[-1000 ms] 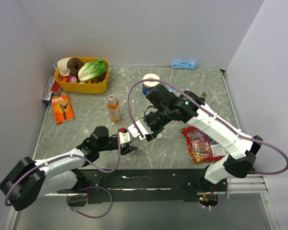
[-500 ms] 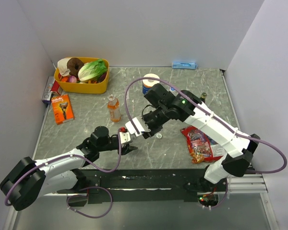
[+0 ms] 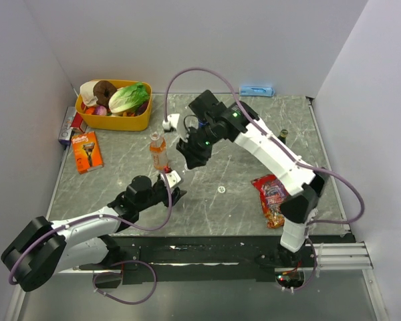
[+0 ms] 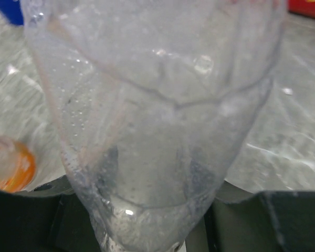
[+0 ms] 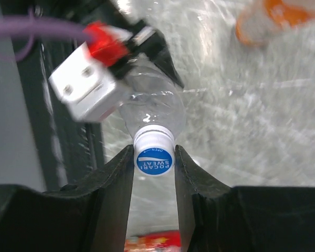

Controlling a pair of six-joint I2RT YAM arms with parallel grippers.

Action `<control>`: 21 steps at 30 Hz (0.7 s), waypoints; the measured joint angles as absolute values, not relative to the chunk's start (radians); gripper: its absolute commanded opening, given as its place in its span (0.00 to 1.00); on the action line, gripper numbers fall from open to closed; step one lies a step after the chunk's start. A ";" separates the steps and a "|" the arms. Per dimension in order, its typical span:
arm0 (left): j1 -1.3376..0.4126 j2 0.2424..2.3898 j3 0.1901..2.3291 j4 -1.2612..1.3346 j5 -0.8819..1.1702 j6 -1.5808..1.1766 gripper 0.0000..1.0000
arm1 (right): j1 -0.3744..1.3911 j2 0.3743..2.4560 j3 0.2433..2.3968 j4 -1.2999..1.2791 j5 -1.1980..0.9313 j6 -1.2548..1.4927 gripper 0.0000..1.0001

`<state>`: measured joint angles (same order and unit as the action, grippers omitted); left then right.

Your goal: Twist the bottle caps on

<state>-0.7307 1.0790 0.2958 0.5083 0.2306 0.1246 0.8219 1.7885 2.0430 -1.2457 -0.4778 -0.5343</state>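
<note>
A small clear bottle (image 4: 157, 131) fills the left wrist view, and my left gripper (image 4: 157, 231) is shut on its lower body. From above, the left gripper (image 3: 172, 184) is left of centre. The bottle (image 5: 152, 107) points its neck at the right wrist camera. A blue bottle cap (image 5: 153, 160) with white print sits on that neck. My right gripper (image 5: 153, 152) is shut on the cap, one finger on each side. Overhead, the right gripper (image 3: 187, 160) hangs just behind the left one. The orange drink bottle (image 3: 158, 150) stands close on the left. Another small pale cap (image 3: 221, 189) lies on the table.
A yellow basket (image 3: 144, 119) with food sits at the back left, with an orange razor pack (image 3: 87, 150) in front of it. A red snack bag (image 3: 275, 197) lies at the right, a small dark bottle (image 3: 283, 134) behind it. A blue item (image 3: 256, 90) rests against the back wall.
The right arm has swung back and to the left and turned its wrist, its fingers closing on the cap. The left gripper, still holding the bottle, has shifted slightly towards the back.
</note>
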 measured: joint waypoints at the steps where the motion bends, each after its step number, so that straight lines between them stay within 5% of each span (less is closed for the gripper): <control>1: -0.733 1.084 0.296 0.509 0.199 0.117 0.01 | 0.813 1.816 2.073 -1.253 -0.471 -0.477 0.00; 8: -0.756 1.119 0.297 0.478 0.027 0.111 0.01 | 0.756 1.890 2.077 -1.240 -0.464 -0.122 0.00; 10: -0.761 1.121 0.300 0.463 -0.004 0.111 0.01 | 0.748 1.903 2.077 -1.238 -0.465 -0.068 0.19; 11: -0.762 1.123 0.300 0.455 -0.020 0.111 0.01 | 0.744 1.911 2.079 -1.237 -0.467 -0.049 0.44; 14: -0.762 1.123 0.304 0.442 -0.036 0.107 0.01 | 0.733 1.946 2.123 -1.252 -0.487 -0.025 0.72; 21: -0.758 1.118 0.365 0.467 0.062 0.093 0.01 | 0.668 1.986 2.318 -1.270 -0.597 -0.107 0.81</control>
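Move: The left gripper holds the clear bottle; its blue-topped cap sits some 14 cm above that hand, about 4 cm right and 2 cm ahead. The same cap is already between the right fingertips, perhaps 1 cm below their midpoint. From the right hand, the orange bottle stands about 14 cm ahead, 10 cm left and 15 cm lower; a loose white cap lies roughly 6 cm ahead, 11 cm right and 25 cm down. Keep pinching the blue-topped cap and twist the right hand about 25 degrees clockwise while sinking some 3 cm and easing forward; let the left gripper, still clamping the bottle, sink with it, shift forward and left, and counter-turn it. Then open the right fingers off the cap and lift away up and forward, as the left hand rises again and comes back right. ##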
